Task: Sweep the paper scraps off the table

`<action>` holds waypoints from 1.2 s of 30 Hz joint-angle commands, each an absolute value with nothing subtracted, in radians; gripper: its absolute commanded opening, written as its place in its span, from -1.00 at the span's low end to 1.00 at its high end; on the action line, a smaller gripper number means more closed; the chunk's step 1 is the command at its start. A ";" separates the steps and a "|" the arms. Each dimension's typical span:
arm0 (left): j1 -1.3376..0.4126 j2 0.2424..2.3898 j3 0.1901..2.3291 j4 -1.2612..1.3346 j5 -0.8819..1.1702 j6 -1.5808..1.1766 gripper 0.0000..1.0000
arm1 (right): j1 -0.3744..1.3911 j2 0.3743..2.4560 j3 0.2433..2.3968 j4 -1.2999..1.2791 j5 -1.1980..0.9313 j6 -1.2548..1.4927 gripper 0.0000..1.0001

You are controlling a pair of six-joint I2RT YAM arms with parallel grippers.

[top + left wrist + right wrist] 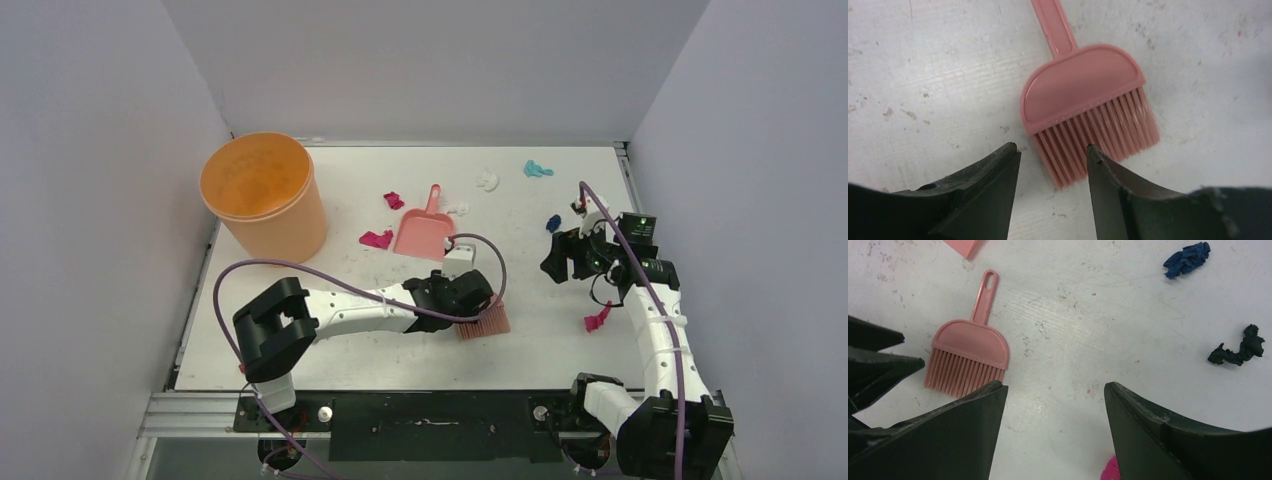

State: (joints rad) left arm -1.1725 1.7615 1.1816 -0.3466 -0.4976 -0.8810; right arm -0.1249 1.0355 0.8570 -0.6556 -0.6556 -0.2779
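Paper scraps lie scattered on the white table [545,345]: magenta ones [377,238] [394,200] by the dustpan, white [487,180], teal [536,169], dark blue [553,222] and another magenta one [598,320]. My left gripper [478,298] hovers open over a pink brush [484,323]. In the left wrist view the brush [1083,97] lies flat, its bristle tips between the open left gripper's [1053,152] jaws, ungripped. My right gripper [1054,387] is open and empty above bare table, with dark blue [1188,259], black [1238,350] and magenta [1110,470] scraps nearby.
An orange bucket [262,195] stands at the back left. A pink dustpan [424,232] lies mid-table, handle pointing away. White walls close in the table on three sides. The right gripper [558,262] sits right of the brush.
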 commanded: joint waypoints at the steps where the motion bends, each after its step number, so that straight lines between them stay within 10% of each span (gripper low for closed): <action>1: -1.225 1.771 1.195 -0.427 -0.467 -0.894 -0.03 | -0.161 1.016 0.799 -0.521 -0.739 -0.197 0.46; 14: -1.226 1.949 1.313 -0.490 -0.471 -0.890 -0.39 | -0.166 1.000 0.783 -0.492 -0.764 -0.178 0.46; 21: -1.213 1.931 1.268 -0.500 -0.437 -0.869 -1.00 | -0.169 1.002 0.782 -0.489 -0.774 -0.180 0.45; 36: -1.228 1.642 1.119 -0.823 -0.377 -0.658 -1.00 | -0.169 1.019 0.787 -0.502 -0.825 -0.210 0.44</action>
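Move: The brush lies almost below my left hand: its middle is about 3 cm ahead, 3 cm to the right and 6 cm below, with the left end of its bristles just behind my fingertips. From that hand the dustpan lies some 20 cm ahead and 7 cm to the left, and a pink scrap about 17 cm ahead and 17 cm left. From my right hand the brush lies about 14 cm left, 1 cm back and 15 cm down. I bring my left hand back about 3 cm and down nearly 6 cm to the left end of the brush's bristles, and close the half-open fingers until they pinch that tuft. Keeping the pinch, I drag the brush left some 8 cm and back more than 4 cm, rising slightly and rolling the wrist so its left side comes up. ##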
